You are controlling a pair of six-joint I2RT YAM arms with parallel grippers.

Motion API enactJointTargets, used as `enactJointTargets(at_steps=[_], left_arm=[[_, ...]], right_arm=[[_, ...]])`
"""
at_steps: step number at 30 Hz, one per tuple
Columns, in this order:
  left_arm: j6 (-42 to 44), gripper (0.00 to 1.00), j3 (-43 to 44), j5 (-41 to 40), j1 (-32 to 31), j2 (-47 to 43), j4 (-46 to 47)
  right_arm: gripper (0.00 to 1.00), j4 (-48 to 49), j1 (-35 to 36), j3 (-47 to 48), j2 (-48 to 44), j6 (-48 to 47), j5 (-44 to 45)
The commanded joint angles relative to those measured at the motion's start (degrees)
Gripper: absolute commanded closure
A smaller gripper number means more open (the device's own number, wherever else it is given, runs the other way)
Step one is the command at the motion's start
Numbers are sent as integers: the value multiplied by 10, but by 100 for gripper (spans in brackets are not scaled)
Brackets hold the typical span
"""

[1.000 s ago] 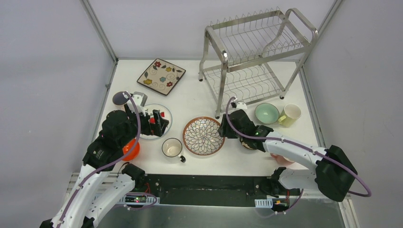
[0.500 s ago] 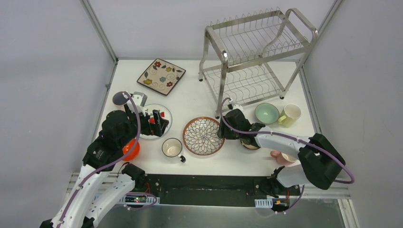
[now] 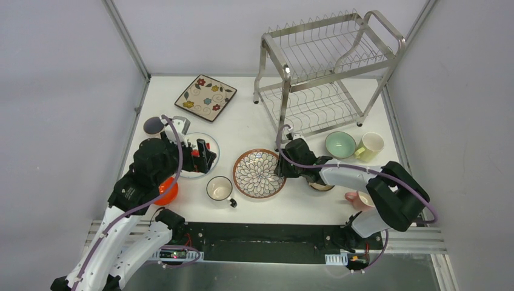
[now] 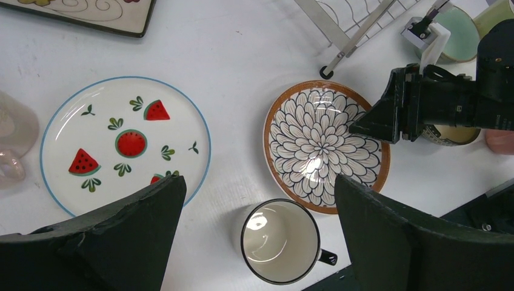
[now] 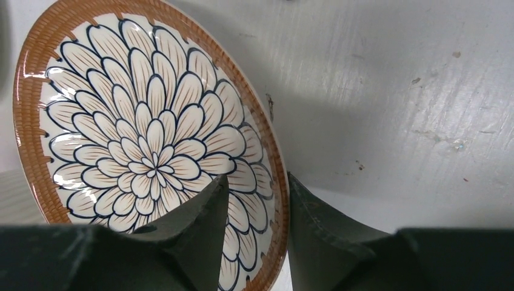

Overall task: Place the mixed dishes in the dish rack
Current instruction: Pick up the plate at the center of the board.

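Note:
The round brown-rimmed petal plate [image 3: 257,173] [image 5: 139,139] lies flat mid-table. My right gripper [image 3: 282,167] [image 5: 257,177] is low at its right rim, open, one finger over the inner face and the other against the outer edge. My left gripper [image 3: 203,156] [image 4: 257,182] hangs wide open and empty above the white watermelon plate [image 4: 124,142] and a black-rimmed cup [image 4: 280,241]. The silver dish rack [image 3: 327,66] stands empty at the back right. The square floral plate [image 3: 206,97] lies at the back left.
A mint bowl [image 3: 340,144] and a pale cup [image 3: 370,146] sit in front of the rack. A pink cup [image 3: 361,199] and a brown bowl [image 3: 321,185] lie by the right arm. An orange bowl [image 3: 168,193] shows under the left arm.
My right gripper has lowered onto the petal plate's right rim and its jaws have narrowed round it. The left gripper has barely moved, still wide open.

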Motion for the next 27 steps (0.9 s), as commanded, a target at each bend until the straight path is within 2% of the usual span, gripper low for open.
enactJointTargets(at_steps=[1, 9, 12, 13, 27], left_arm=[[7, 2, 1, -3, 5, 3, 12], [6, 2, -1, -1, 5, 0, 12], [4, 2, -1, 2, 5, 2, 12], [4, 2, -1, 2, 5, 2, 11], [-4, 3, 2, 15, 5, 19, 12]], right_arm=[[62, 28, -3, -3, 6, -1, -12], [83, 27, -5, -23, -35, 4, -13], [98, 28, -7, -32, -63, 11, -15], [100, 27, -7, -35, -73, 12, -15], [100, -64, -7, -50, -258, 49, 57]])
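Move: At the right hand, the patterned plate's near-right rim already sits between the open fingers; its center is about 8 cm to the left, 1 cm back and 1 cm lower. The enamel mug stands some 22 cm left and 5 cm back, the brown bowl about 13 cm right and 2 cm back, and the rack's nearest foot roughly 8 cm ahead, 1 cm left. From the left hand the plate is about 18 cm right, 3 cm ahead and 22 cm below. Closing on the plate's right rim, the right fingers pinch it, one pad inside the dish and one outside, while the hand begins to rise and rolls its left side up by under 10 degrees. It then draws right and a little back towards the brown bowl while still climbing, ending about 5 cm higher and 3 cm to the right. ##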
